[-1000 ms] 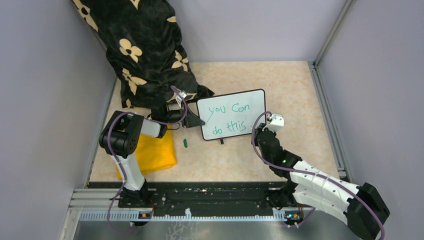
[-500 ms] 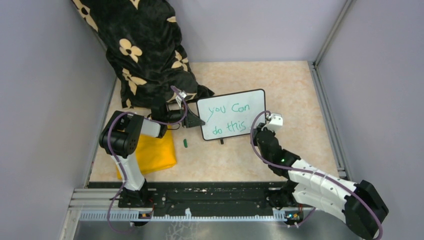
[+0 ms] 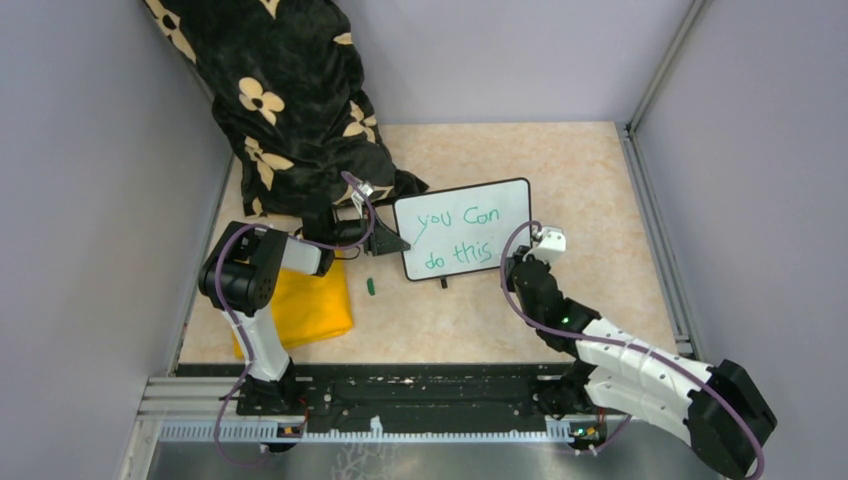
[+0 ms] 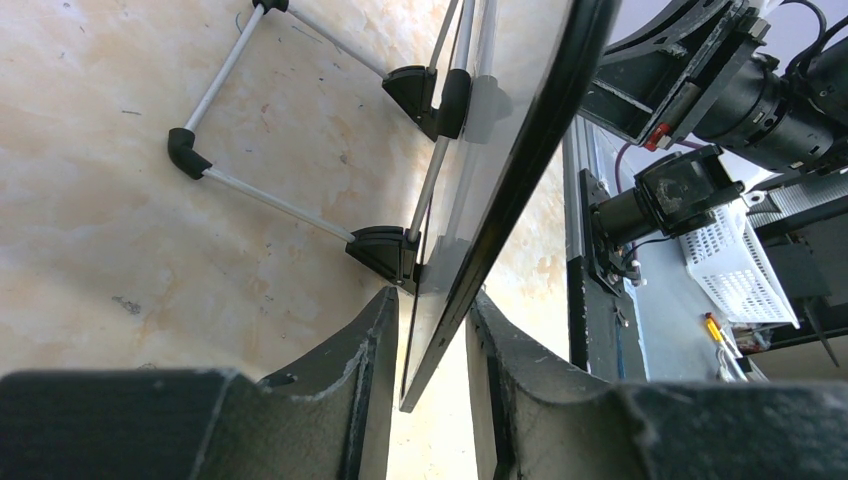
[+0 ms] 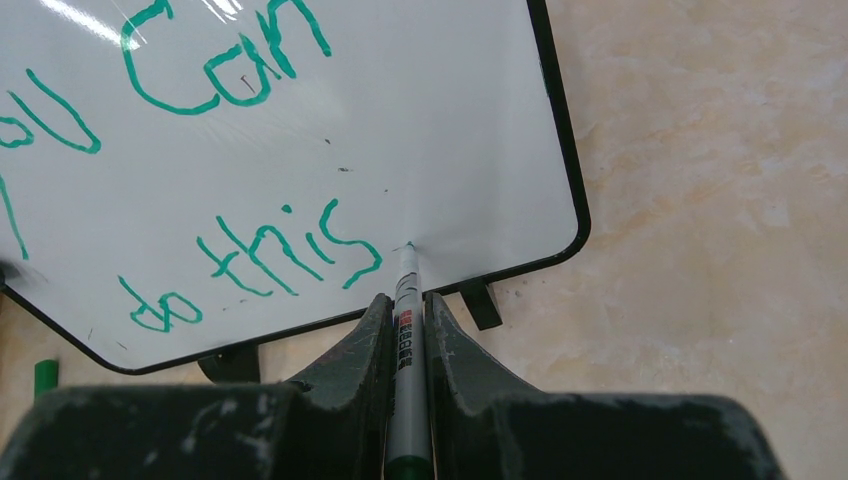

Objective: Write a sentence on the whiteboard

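The whiteboard [image 3: 470, 205] stands tilted on its feet mid-table, bearing the green sentence [image 3: 455, 236] "you Can do this" in two lines. My left gripper [image 3: 395, 243] is shut on the board's left edge; in the left wrist view the black frame [image 4: 510, 150] runs down between the gripper [image 4: 432, 300] fingers. My right gripper [image 3: 513, 260], at the board's lower right corner, is shut on a grey marker [image 5: 405, 310]. The marker tip rests on the whiteboard [image 5: 450, 130] just right of the word "this" [image 5: 290, 250].
A folded yellow cloth [image 3: 305, 305] lies by the left arm, with a small green cap [image 3: 370, 286] on the table beside it. Black flower-print fabric [image 3: 290, 100] hangs at the back left. Grey walls close in three sides.
The right arm has shifted very slightly; its marker stays at the end of "this". The board and left gripper have not moved.
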`<state>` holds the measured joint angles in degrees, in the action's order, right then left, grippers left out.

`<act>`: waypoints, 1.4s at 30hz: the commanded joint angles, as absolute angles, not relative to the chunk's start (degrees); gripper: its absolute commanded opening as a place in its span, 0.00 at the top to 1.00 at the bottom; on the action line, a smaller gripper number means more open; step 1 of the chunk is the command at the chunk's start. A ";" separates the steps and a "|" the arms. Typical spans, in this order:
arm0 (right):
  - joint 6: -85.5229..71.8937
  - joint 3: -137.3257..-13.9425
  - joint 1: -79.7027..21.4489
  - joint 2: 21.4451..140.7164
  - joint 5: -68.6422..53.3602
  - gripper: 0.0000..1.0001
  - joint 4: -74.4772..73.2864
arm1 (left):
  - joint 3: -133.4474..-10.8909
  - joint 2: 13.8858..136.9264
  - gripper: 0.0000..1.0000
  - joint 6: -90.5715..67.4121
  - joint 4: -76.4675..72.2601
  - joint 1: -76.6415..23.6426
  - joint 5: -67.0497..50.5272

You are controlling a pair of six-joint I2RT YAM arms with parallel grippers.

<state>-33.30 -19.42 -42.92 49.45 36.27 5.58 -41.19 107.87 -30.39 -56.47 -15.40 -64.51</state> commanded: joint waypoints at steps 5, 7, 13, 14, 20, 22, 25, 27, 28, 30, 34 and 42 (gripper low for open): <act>-33.21 -20.63 -42.08 42.74 33.50 1.00 1.39 | -41.35 107.83 0.62 -29.54 -55.98 -15.56 -64.42; -32.89 -20.71 -42.07 39.95 32.24 1.00 0.15 | -41.12 107.55 0.61 -29.13 -56.24 -15.56 -64.40; -32.57 -22.78 -42.01 34.10 30.60 1.00 -7.41 | -40.53 107.00 0.60 -29.00 -57.31 -15.56 -64.26; -32.46 -23.06 -42.03 33.36 30.42 1.00 -8.25 | -40.40 106.92 0.59 -29.07 -57.64 -15.56 -64.25; -31.11 -24.60 -42.03 29.87 29.02 1.00 -11.22 | -39.29 106.17 0.49 -29.87 -59.97 -15.58 -64.73; -30.84 -24.86 -42.01 28.52 28.56 1.00 -11.62 | -38.69 105.74 0.41 -29.65 -60.21 -15.56 -64.52; -30.61 -25.01 -42.08 26.85 28.04 1.00 -12.09 | -37.92 104.50 0.28 -28.85 -59.65 -15.57 -63.81; -30.37 -24.96 -42.08 25.78 28.03 1.00 -12.47 | -37.54 103.31 0.16 -27.86 -58.11 -15.56 -63.16; -30.28 -24.92 -42.04 25.25 28.18 1.00 -12.68 | -37.32 102.52 0.04 -27.23 -57.04 -15.56 -62.73; -30.12 -24.74 -42.09 24.09 28.51 1.00 -12.83 | -36.78 100.73 0.01 -25.75 -54.54 -15.56 -61.58; -29.93 -24.28 -42.01 22.06 27.87 1.00 -11.95 | -36.19 96.94 0.01 -22.14 -47.58 -15.56 -58.33; -28.69 -24.36 -42.09 20.82 27.00 1.00 -10.73 | -38.19 86.41 0.01 -18.37 -27.76 -15.51 -43.32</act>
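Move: The right gripper holds the marker, its tip at the dot after "this", about 5 cm ahead of the hand, 1 cm left and 2 cm below. "this" lies about 4 cm ahead and 6 cm left, the board's lower right corner some 5 cm ahead and 5 cm right. The left gripper's fingers straddle the whiteboard's left edge, about 1 cm to its right; the green cap lies some 6 cm back, 7 cm left and 10 cm below. Lift the marker off the dot: draw the right gripper back about 4 cm and raise it some 6.5 cm, keeping the pinch and letting the nose tip up slightly. Meanwhile open the left gripper from about a third to fully wide, letting go of the board's left edge, then ease it up and left about 2 cm each while turning about 10 degrees counter-clockwise. ##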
